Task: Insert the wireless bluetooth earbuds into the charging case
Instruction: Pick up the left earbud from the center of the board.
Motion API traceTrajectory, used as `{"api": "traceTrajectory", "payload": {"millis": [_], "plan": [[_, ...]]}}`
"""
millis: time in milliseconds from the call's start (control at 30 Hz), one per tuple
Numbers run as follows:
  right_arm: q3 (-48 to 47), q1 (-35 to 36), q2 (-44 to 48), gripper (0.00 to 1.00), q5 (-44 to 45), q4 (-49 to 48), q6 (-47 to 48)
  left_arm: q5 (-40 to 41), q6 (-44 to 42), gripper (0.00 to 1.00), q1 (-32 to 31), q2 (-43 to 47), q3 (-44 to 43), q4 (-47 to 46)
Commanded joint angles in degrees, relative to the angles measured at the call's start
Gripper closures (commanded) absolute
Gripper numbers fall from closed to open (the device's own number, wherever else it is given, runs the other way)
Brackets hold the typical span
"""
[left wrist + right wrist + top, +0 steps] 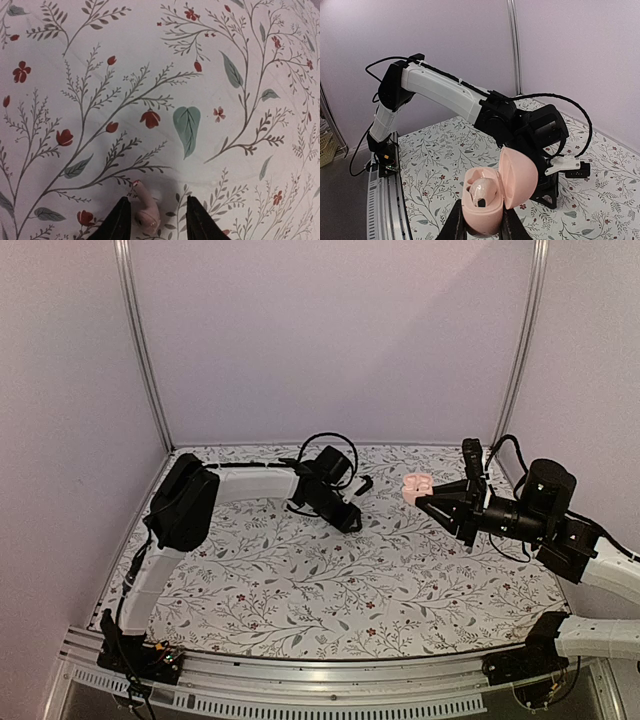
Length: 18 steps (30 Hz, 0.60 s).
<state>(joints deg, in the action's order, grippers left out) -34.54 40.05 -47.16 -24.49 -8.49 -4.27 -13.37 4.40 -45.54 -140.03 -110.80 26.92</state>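
A pale pink earbud (pixel 146 210) lies on the flowered tablecloth, stem pointing away, between the fingers of my left gripper (pixel 157 222). The jaws stand open around it: the left finger is close beside it and the right finger (pixel 200 220) is well apart. From above, the left gripper (pixel 352 522) points down at mid-table and hides that earbud. My right gripper (pixel 482 227) is shut on the pink charging case (pixel 482 210), held above the table with its lid (pixel 517 177) swung open to the back. One earbud (pixel 484 190) sits inside. The case (pixel 416 486) shows at the right gripper's tip.
The left arm (pixel 445 90) and its black wrist (pixel 540 135) stand to the left of the held case. Pale walls and metal posts (pixel 140 340) enclose the table on three sides. An aluminium rail (pixel 300 680) runs along the near edge.
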Motion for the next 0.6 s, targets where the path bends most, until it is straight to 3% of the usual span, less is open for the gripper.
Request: {"api": "traceTrajectory", "payload": {"millis": [0,67,167,400,567], "plan": [[-1.5,-0.3,1.0,1.0,0.1,0.0,0.1,-0.5,-3.3,0.66,-0.9,-2.5,-2.6,4.9],[-1.5,-0.3,1.0,1.0,0.1,0.0,0.1,0.2,-4.3,0.75,-1.2,-2.5,-2.5,5.7],[-1.6,-0.3,1.1,1.0,0.0,0.0,0.1,3.8,-7.7,0.8,-1.9,-2.2,-2.3,7.4],[-1.7,-0.3,1.1,1.0,-0.3,0.0,0.1,7.8,-15.1,0.84,-3.0,1.9,2.4,10.4],[-1.8,-0.3,0.9,1.0,-0.6,0.0,0.1,4.7,-23.2,0.85,-4.8,11.3,14.9,9.4]]}}
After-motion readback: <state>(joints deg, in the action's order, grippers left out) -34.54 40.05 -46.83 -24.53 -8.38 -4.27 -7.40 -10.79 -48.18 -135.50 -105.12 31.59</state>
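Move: The left earbud lies between the left hand's part-open fingers, directly under the hand point by about 1 cm, on the cloth. The charging case, held in the right hand, is some 18 cm back, 16 cm to the right and 28 cm above the left hand. From the right hand the earbud lies roughly 19 cm ahead, 19 cm to the left and 28 cm below. The left hand shuts its fingers on the left earbud, then draws it about 3 cm back and 2 cm left. ##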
